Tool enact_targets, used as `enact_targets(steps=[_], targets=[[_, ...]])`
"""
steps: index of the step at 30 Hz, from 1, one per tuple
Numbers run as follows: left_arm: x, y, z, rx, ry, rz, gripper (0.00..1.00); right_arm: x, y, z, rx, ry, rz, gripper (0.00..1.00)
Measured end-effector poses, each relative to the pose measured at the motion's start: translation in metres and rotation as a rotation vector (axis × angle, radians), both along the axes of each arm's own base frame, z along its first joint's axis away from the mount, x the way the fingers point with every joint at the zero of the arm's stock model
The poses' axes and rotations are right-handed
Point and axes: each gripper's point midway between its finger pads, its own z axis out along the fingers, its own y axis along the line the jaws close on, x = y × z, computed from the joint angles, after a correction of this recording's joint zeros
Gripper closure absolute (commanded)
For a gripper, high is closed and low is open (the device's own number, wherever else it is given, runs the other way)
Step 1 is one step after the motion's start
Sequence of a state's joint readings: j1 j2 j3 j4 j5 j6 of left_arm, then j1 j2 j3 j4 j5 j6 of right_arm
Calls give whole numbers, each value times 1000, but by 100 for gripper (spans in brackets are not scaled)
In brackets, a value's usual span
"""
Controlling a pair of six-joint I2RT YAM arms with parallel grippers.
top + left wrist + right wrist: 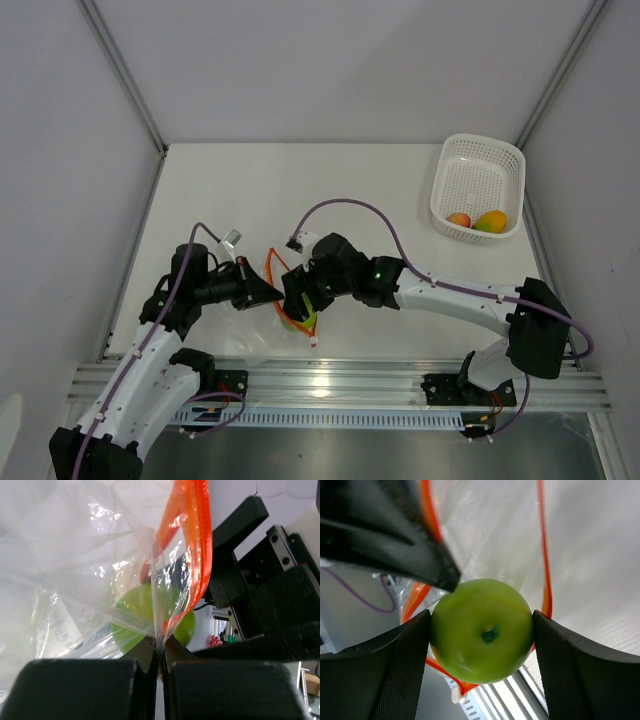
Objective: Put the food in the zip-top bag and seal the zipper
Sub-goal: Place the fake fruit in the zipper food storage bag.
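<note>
My right gripper [481, 630] is shut on the lime-green ball [481, 629], holding it at the open mouth of the clear zip-top bag [485, 535]. The ball also shows in the top view [305, 312] and the left wrist view [137, 617]. My left gripper [161, 657] is shut on the bag's edge, right at the red-orange zipper strip [192, 545], holding the mouth up. In the top view both grippers meet at the bag [285, 290] near the table's front middle. The yellow-orange piece [490, 221] and the red-orange piece [459, 220] lie in the white basket.
The white perforated basket [478, 160] stands at the table's back right. A metal rail [330, 385] runs along the near edge below the bag. Grey walls enclose the table on the left and right.
</note>
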State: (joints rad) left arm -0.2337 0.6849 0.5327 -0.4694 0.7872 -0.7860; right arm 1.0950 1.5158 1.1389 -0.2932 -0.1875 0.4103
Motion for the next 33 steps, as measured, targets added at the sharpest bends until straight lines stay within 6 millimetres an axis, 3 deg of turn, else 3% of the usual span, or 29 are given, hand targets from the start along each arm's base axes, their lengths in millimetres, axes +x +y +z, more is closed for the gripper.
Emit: enact_targets(steps=[6,10,20,23,29,33], targets=[[1,-1,2,-9,-14,-1,99,-24,4,4,57,35,91,27],[1,-3,-1,-23,2,-9,99,-25,5,4,62,33,100,5],[-1,-3,-1,-33,1,-15,99,-19,-3,4,25,-8,52,1],[-2,-3,0,-34,-1,-16,99,-16,-10,19,35,-33,29,0],[-3,-4,1,-38,-4,-21,99,-9,-23,73,125,-122,-33,1],[-4,-4,3,-44,-13,-26,99,1,-32,84,132,-149,-101,5]])
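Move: The right fingers hold the green apple, partly inside the orange rim. The bag's mouth, where the apple is to go, has its middle about 2 cm back of the right hand, in line sideways and some 2 cm lower; the zipper slider hangs about 6 cm back, 3 cm right and 4 cm down. From the left fingertips, shut on the bag's edge, the mouth lies about 5 cm back, 3 cm right and 3 cm down. Draw the right gripper back about 2.5 cm to carry the held apple deeper into the bag's mouth, then open the fingers fully to let go of it. Next lift the right hand clear, some 8 cm up, easing right and a little forward, with its fingertips tilting up about 10 degrees. Keep the left gripper in place, still pinching the bag's edge. ##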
